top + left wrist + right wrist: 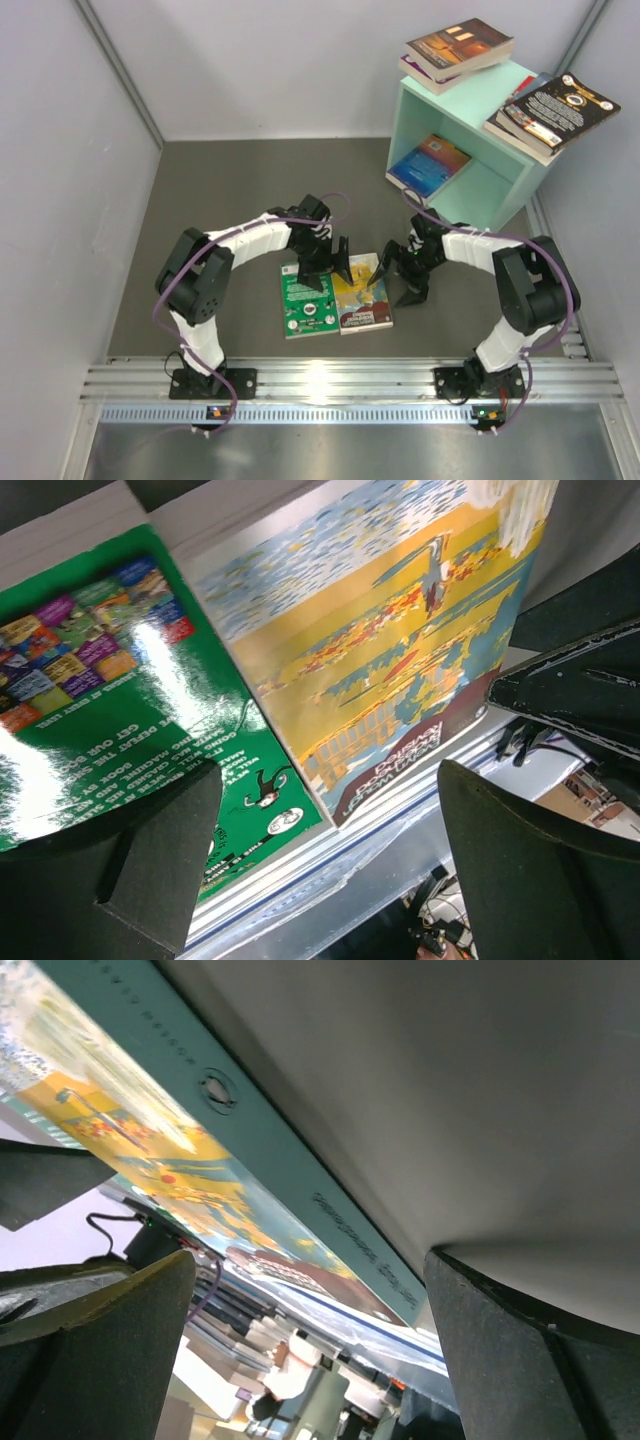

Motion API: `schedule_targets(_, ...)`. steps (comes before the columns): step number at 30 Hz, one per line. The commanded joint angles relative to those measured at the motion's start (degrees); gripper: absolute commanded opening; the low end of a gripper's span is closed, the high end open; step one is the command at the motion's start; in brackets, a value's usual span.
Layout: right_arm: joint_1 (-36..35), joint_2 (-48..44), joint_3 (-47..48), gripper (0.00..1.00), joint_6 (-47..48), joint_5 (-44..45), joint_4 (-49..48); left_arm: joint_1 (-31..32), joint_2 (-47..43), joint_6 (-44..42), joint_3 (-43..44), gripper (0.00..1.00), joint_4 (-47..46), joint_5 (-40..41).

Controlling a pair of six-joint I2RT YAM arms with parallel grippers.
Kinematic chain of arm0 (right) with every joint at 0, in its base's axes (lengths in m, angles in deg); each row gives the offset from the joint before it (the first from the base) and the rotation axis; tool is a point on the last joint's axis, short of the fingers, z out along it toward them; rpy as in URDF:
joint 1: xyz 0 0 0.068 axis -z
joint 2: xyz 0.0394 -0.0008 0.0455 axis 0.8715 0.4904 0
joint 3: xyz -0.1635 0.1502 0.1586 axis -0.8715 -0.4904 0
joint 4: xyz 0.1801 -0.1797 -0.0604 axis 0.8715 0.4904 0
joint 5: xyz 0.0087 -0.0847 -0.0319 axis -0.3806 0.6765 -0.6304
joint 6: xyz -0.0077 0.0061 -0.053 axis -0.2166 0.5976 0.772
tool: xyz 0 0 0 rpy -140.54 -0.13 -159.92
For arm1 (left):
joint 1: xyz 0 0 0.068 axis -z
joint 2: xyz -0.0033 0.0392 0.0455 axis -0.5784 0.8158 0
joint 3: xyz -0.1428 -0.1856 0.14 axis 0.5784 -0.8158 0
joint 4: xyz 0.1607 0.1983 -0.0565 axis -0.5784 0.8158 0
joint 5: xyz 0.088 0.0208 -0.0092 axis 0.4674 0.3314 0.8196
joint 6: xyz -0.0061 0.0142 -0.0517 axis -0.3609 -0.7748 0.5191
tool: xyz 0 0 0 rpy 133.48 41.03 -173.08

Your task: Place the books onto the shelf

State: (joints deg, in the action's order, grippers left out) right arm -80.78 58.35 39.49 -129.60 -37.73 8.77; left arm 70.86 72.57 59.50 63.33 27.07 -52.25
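Note:
Two books lie flat side by side on the dark floor: a green one point(305, 300) point(110, 680) and a yellow one point(363, 296) point(380, 630) point(150, 1145). My left gripper point(328, 272) point(325, 785) hovers open over their far ends, holding nothing. The right gripper point(396, 290) point(310, 1260) is low beside the yellow book's right edge, open and holding nothing. At the back right stands the mint-green shelf point(500, 175). A blue-orange book point(430, 165) lies flat inside it. On top of it lie a brown book point(460, 42) and a black book point(560, 108), each over other books.
Aluminium rails point(340, 378) run along the near edge, just in front of the books' near ends. Pale walls close in the left, back and right sides. The black book overhangs the shelf's right edge.

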Motion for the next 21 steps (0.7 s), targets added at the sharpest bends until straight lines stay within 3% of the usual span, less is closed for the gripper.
schedule_targets(1, 2.65, 1.07, -4.06, 0.99, 5.67, 12.59, -1.14, 1.82, 3.32, 0.66, 3.42, 0.94, -2.53, 1.88)
schedule_targets(10, 8.19, -6.05, -6.87, 0.99, 6.81, 15.49, -1.22, 3.32, 8.52, 2.86, 8.52, 0.94, -2.44, 4.88)
schedule_targets(21, 8.19, -0.69, -8.8, 0.99, 6.91, 9.96, -10.17, 4.37, 11.33, 5.23, 12.39, 0.94, -4.55, 2.68)
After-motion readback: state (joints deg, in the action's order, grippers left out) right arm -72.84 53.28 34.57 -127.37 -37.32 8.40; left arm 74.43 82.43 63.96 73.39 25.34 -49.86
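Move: The yellow book lies flat with its middle about 7 cm right of the left hand, 3 cm nearer the base and some 4 cm below it. From the right hand it is about 7 cm left, 1 cm back and 1 cm lower. The green book lies against its left side, its middle about 5 cm left of the left hand and 5 cm back, roughly 19 cm left of the right hand and 2 cm back. The yellow book is where the left hand heads: wide open, it slides about 5 cm right and half as far forward, sinking slightly late on, so its left finger comes from over the green book to the yellow book's left edge, wedging between the two. The open right hand backs off right some 4.5 cm, turning about 5 degrees clockwise, then eases slightly left. ##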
